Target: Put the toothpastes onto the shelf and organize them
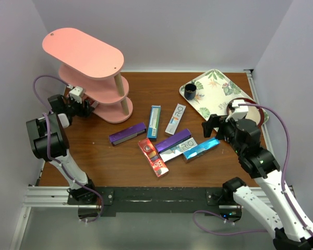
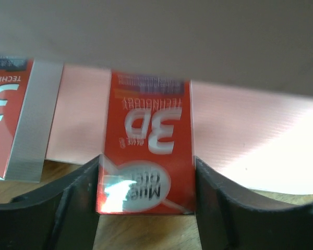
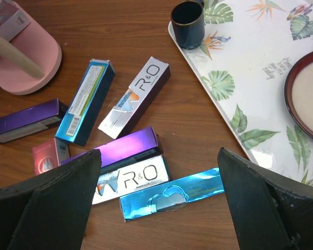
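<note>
The pink three-tier shelf (image 1: 83,49) stands at the far left. My left gripper (image 2: 147,162) reaches into its bottom tier, its fingers pressed against both sides of a red toothpaste (image 2: 148,135) whose far end lies on the pink board (image 2: 250,135). A second red carton (image 2: 5,120) lies to its left. Several toothpastes lie loose mid-table: purple (image 1: 127,134), teal (image 1: 154,121), silver (image 1: 175,119), red (image 1: 153,157) and shiny blue (image 1: 202,149). My right gripper (image 3: 159,156) hangs wide open above the blue carton (image 3: 172,197), touching nothing.
A leaf-patterned tray (image 1: 214,86) at the far right carries a dark cup (image 1: 190,92) and a red-rimmed bowl (image 1: 253,112). White walls close in on the left, back and right. A wooden post (image 1: 124,101) joins the shelf tiers.
</note>
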{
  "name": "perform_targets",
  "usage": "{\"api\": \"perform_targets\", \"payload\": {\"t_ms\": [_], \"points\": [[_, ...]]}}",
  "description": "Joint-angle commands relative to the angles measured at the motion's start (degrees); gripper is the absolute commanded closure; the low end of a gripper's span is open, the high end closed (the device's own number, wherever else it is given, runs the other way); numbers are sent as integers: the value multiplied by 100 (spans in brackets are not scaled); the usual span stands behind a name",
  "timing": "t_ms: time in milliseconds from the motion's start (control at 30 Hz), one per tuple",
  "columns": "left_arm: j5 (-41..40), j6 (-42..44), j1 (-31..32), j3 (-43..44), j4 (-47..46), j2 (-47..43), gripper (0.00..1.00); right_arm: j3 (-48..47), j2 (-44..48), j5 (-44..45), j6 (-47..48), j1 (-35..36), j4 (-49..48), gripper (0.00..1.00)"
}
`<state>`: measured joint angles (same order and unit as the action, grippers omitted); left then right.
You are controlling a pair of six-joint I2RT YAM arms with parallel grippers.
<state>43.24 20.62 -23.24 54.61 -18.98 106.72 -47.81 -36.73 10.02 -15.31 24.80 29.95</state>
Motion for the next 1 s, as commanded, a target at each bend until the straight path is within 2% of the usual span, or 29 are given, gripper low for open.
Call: {"api": "perform_targets", "payload": {"t_ms": [0, 67, 233, 267, 367, 467, 667, 800, 967], "points": [[158, 117, -49, 155, -325, -63, 31, -9, 34, -71, 90, 34, -78, 2], [132, 118, -40, 164, -325, -81, 27, -9, 43, -62, 81, 34, -78, 2], [149, 82, -48, 147, -325, -142, 25, -9, 52, -71, 90, 34, -51, 2], [175, 74, -49, 120, -351, -168, 20, -9, 61, -71, 81, 25, -60, 2], [202, 12, -49, 33, -448, -300, 16, 0, 61, -79, 90, 34, -60, 2], [298, -110, -49, -90, -614, -432, 2, 0, 78, -79, 90, 34, -42, 2], [378, -461, -49, -599, -1123, -880, 0, 17, 122, -53, 81, 34, -25, 2], [369, -849, -84, -1083, -1607, -1450, 0, 35, 114, -70, 90, 25, -60, 2], [107, -1024, -84, -1636, -1774, -2268, 0, 0, 140, -123, 107, 34, -60, 2]]}}
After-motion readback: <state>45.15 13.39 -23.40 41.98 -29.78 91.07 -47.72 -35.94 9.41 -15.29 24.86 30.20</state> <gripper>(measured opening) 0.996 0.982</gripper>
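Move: The left hand is at the near end of a red toothpaste box lying across the bottom shelf. The box's middle is about 6 cm ahead and 3 cm to the right, roughly level with the hand. The other red box lies parallel, its middle some 9 cm ahead and 4 cm left of the hand at like height. From the right hand, the first box's middle is roughly 27 cm ahead, 60 cm left and 20 cm lower. The left fingers let go of the red box's near end, spreading from about two-thirds to fully open while the hand hardly shifts. The hand then lifts about 6 cm, pulling some 3 cm back and 2 cm to the right, away from the box and the shelf's near edge, with the fingertips tilting up about 10 degrees. ##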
